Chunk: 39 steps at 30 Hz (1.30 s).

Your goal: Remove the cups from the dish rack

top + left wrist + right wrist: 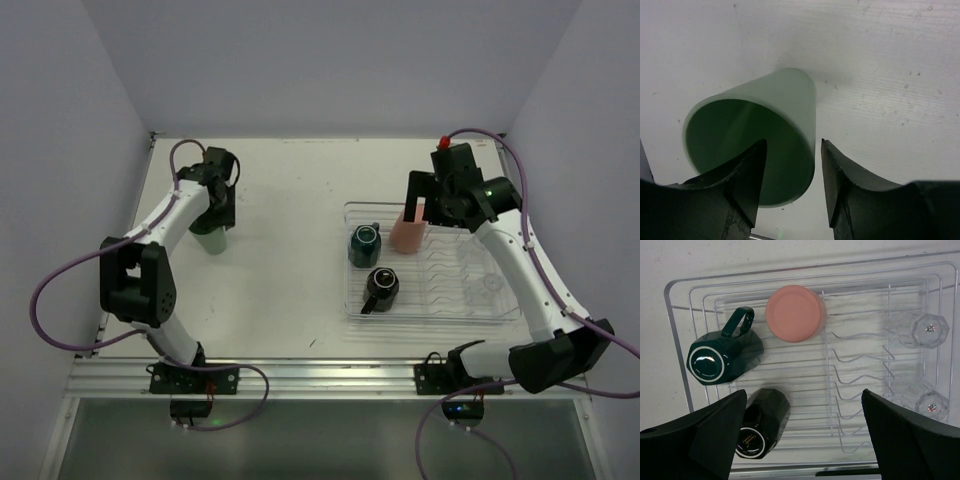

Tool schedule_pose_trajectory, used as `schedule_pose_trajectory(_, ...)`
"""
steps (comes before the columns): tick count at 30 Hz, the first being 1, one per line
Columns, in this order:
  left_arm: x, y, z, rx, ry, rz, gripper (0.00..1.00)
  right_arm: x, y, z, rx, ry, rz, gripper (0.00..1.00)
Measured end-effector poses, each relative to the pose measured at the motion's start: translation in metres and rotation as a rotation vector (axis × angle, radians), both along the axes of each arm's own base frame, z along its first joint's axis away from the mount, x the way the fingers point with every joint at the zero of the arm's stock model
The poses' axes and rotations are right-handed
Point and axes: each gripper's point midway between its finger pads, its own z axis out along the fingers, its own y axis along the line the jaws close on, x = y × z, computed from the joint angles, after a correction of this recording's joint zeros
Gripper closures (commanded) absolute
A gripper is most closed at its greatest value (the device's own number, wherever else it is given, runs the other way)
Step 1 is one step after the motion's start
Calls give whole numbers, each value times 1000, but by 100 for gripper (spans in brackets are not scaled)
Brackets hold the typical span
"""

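Note:
The pale green tumbler [755, 125] stands upright, mouth up, on the table at the left [211, 241]. My left gripper [793, 145] straddles its near rim, one finger inside and one outside. The jaws are open, with a gap between the outer finger and the wall. The dish rack [440, 312] lies at the right and holds the upside-down pink tumbler [795, 313], the dark teal mug [722, 357], the black mug [760, 422] and two clear glasses [922, 330]. My right gripper [804, 390] hangs wide open above the rack, near the pink tumbler [408, 232], holding nothing.
White walls close in the table at the left, back and right. The rack's thin wire dividers [860, 370] rise between the mugs and the glasses. An aluminium rail [330, 375] runs along the near edge by the arm bases.

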Motion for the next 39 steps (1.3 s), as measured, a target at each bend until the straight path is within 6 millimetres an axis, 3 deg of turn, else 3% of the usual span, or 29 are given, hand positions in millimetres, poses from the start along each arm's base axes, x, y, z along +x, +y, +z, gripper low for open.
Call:
schedule_pose_trajectory(3,0,6,12,25,-26,23,45,-1,-2,0,-6,-4,-5,1)
schedule_pose_trajectory(6,7,8,41,23,-102,43,42,-1,-6,-1,-22,-5,-17,1)
schedule_pose_trajectory(8,12,3,76,-19,-203,40,40,-1,-8,-4,-29,1,-25,1)
schedule_pose_trajectory(11,9,-17,143,-163,-400,-10,34,2,-10,-12,-40,24,-33,1)
schedule_pose_trajectory(16,-27,-71,256,-489,-718,-226,31,19,-1,-41,-60,120,-25,1)
schedule_pose_trajectory(20,-57,-97,302,-636,-827,-377,27,36,10,-54,-51,164,-8,1)
schedule_pose_trajectory(23,-68,-106,313,-685,-847,-435,27,43,15,-54,-38,168,2,1)
schedule_pose_trajectory(29,-75,-117,315,-735,-831,-498,27,50,18,-60,-40,182,3,1)
schedule_pose_trajectory(39,-77,-122,302,-755,-796,-515,27,58,19,-91,-58,241,-1,7)
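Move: The pink cup, upside down in the rack, lies about 6 cm ahead of the right hand, some 2 cm left and 15 cm below. From that hand the dark green mug stands about 12 cm left, 2 cm ahead and 17 cm below, and the black mug 7 cm left, 8 cm back and equally low. The left hand's opened fingers are still at the light green cup's rim, with the cup's middle about 3 cm left, level fore and aft, and 4 cm below; the pink cup is some 47 cm to that hand's right, level fore and aft, and 1 cm below. The left hand climbs clear of the standing green cup by about 30 cm, soon also drawing back and to the right, while its fingers open further and its wrist swings some 70 degrees from pointing down to pointing nearly level, forward and right towards the rack side. Meanwhile the right hand, after a slight drift right, goes down and forward to the pink cup, also easing a little left, and tips its fingers steeper, bringing them wide open around the cup's upturned bottom end without a grip yet. ##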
